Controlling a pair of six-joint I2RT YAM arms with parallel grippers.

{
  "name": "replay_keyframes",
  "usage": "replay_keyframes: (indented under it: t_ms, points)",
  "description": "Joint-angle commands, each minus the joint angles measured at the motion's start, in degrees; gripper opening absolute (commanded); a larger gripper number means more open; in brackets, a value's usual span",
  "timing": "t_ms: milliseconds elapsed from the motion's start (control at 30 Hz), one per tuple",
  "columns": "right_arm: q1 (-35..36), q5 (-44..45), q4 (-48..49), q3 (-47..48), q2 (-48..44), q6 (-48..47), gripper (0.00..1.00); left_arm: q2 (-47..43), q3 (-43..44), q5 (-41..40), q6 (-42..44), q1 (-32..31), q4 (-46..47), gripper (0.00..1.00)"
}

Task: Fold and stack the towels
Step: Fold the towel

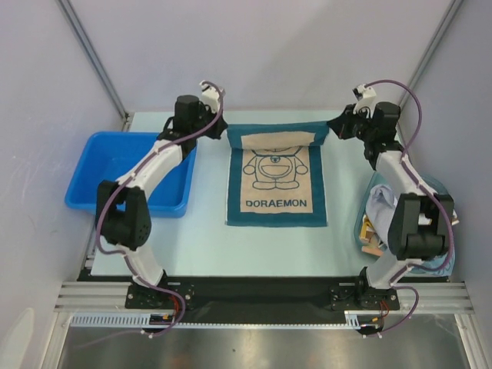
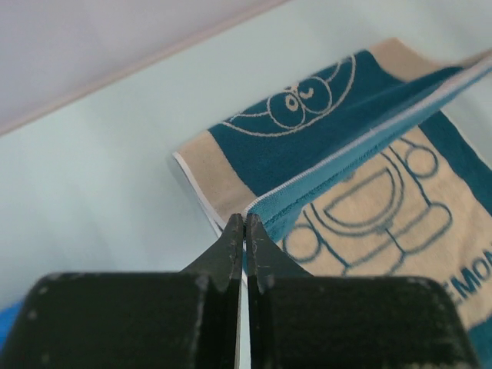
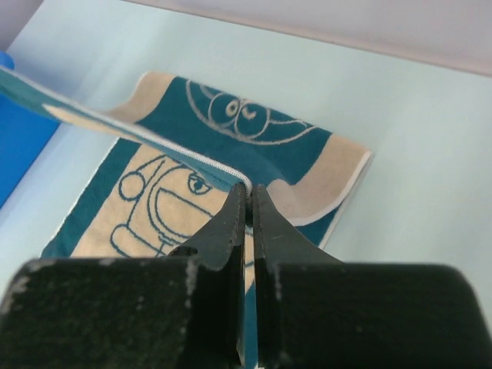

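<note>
A teal and tan towel (image 1: 277,192) with a cartoon cat print and the word DORAEMON lies flat in the middle of the table. Its far edge is raised off the table and curls over toward the near side. My left gripper (image 1: 224,127) is shut on the far left corner of this towel (image 2: 369,200), seen in the left wrist view with the gripper (image 2: 244,221) pinching the white-edged hem. My right gripper (image 1: 332,127) is shut on the far right corner, and the right wrist view shows the gripper (image 3: 247,188) closed on the hem of the towel (image 3: 154,223).
A blue bin (image 1: 100,165) stands at the left, under the left arm, and its edge shows as the blue bin (image 3: 19,146) in the right wrist view. A heap of other cloths (image 1: 382,201) sits at the right edge beside the right arm. Grey walls enclose the back and sides.
</note>
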Motion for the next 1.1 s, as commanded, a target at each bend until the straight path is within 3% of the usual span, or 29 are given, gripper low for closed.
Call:
replay_keyframes:
  t_ms: [0,167,433,633,800,1067]
  points:
    - [0.15,3.74,-5.40,-2.61,-7.96,-4.02,0.00,-9.33,-8.11,-0.71,1.44,-0.84,2.40,0.00]
    - [0.68,5.67,-11.72,-7.27,-12.55,-3.69,0.00,-14.53,-15.17,0.07,0.03,-1.37,2.06,0.00]
    - [3.30,8.31,-13.32,-19.13,-20.63,0.01,0.00,-19.71,-24.40,-1.85,-1.20,-4.01,-0.24,0.01]
    - [4.72,12.17,-18.14,-21.08,-23.45,1.58,0.00,-22.09,-28.62,-3.70,-2.44,-6.38,-1.02,0.00]
    - [5.60,14.82,-20.96,-24.32,-25.56,6.94,0.00,-23.41,-33.80,-5.09,-8.32,-7.96,0.46,0.00]
    - [7.80,19.12,-29.57,-26.00,-26.97,8.26,0.00,-24.38,-35.39,-10.20,-9.81,-11.30,-2.87,0.00]
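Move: Each hand holds a far-end corner of the towel. The near edge of the layer on the table lies about 30 cm back from both hands, its corners straight in line with them, some 14 cm lower. The fold lies about 5 cm ahead of either hand, equally low. The blue tray is some 30 cm left of the left hand and 9 cm back; the towel bin is about 24 cm right of the right hand and 23 cm back. Both grippers keep their pinch on the towel's corners and draw the edge between them back over the lower layer, about 17 cm towards its near edge. They travel nearly level at first, the right rising slightly, then sink some 10 cm as they go. The wrists tip down, the left about 15 degrees, the right nearly 30 with a slight clockwise turn. ##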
